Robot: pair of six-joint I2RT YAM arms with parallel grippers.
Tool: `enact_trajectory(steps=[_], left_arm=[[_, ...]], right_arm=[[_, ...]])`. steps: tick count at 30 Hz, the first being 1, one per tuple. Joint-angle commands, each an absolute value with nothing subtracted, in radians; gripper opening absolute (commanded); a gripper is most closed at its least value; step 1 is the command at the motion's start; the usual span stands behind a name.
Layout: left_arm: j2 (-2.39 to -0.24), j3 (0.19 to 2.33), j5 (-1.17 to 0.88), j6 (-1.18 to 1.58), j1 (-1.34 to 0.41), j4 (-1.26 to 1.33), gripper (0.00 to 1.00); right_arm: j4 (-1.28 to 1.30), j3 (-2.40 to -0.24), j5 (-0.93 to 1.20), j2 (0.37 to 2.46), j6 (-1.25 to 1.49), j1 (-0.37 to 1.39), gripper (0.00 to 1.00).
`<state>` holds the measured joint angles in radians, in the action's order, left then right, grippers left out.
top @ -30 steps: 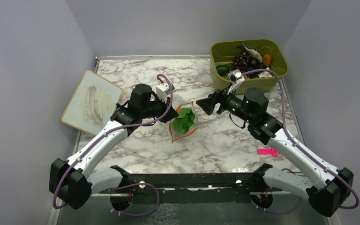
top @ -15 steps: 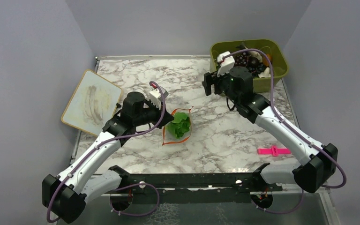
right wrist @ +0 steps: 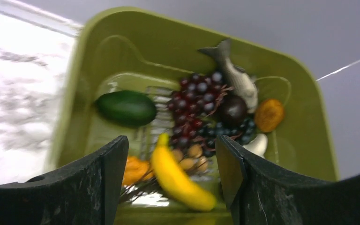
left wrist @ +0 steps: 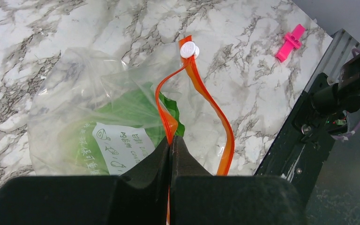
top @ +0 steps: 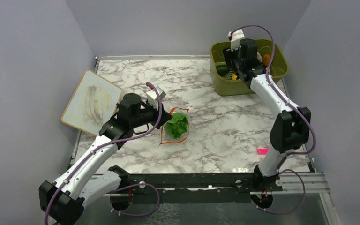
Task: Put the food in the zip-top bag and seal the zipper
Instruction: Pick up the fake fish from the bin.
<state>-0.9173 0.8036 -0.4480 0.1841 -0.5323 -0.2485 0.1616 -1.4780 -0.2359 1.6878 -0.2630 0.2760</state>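
The clear zip-top bag lies mid-table with the green lettuce inside it. My left gripper is shut on one side of the orange-red zipper, so the mouth gapes open; the white slider sits at its far end. In the left wrist view the lettuce shows through the plastic. My right gripper hangs open over the olive bin, holding nothing. Below it lie a yellow banana, purple grapes, a dark green piece, a grey fish and an orange piece.
The olive bin stands at the back right corner against the walls. A wooden-edged white board lies at the left. A small pink clip rests near the right front, by the black rail.
My right arm has swung away from the bag's mouth to the back right and now hangs over the bin. My left gripper has drawn the bag slightly left and nearer.
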Motion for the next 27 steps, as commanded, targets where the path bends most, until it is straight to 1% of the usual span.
enact_trajectory(steps=[1,5,9,13,17,22,27], left_arm=[[-0.895,0.796,-0.431,0.171,-0.532,-0.221,0.0],[-0.882,0.793,-0.426,0.172,-0.531,-0.222,0.0],[-0.872,0.794,-0.411,0.171,-0.531,-0.222,0.0],[-0.872,0.798,-0.402,0.167,-0.531,-0.223,0.0],[-0.871,0.798,-0.39,0.162,-0.531,-0.228,0.0],[-0.861,0.802,-0.371,0.151,-0.53,-0.236,0.0],[-0.846,0.795,-0.356,0.15,-0.529,-0.236,0.0]], right_arm=[[0.156,-1.638,-0.224,1.847,-0.374,0.205,0.69],[0.036,-1.65,-0.203,1.946,-0.535,0.177,0.69],[0.09,-1.805,-0.201,2.094,-0.534,0.124,0.65],[0.05,-1.889,-0.16,2.195,-0.6,0.098,0.65],[0.112,-2.051,-0.142,2.313,-0.623,0.088,0.65],[0.049,-2.1,-0.18,2.373,-0.668,0.077,0.67],[0.041,-2.152,-0.167,2.423,-0.673,0.055,0.66]])
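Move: The fake fish leans on the bin's far wall, about 24 cm ahead of the right hand, 14 cm to its right and 18 cm below. The dark ball is about 5 cm nearer than the fish, with the red grapes about 6 cm to the ball's left and the orange-brown lump some 7 cm to its right, all at about that depth. From the left hand the fish is about 50 cm ahead, 45 cm right and 17 cm below. Forward over the bin goes the right hand, some 17 cm, veering right and sinking about 9 cm each towards the fake fish at the far wall. Most of the sinking comes in the first half, after which it eases out forward. The wrist rolls about 20 degrees, left side down, and the fingers stay well open, still short of the fish. ##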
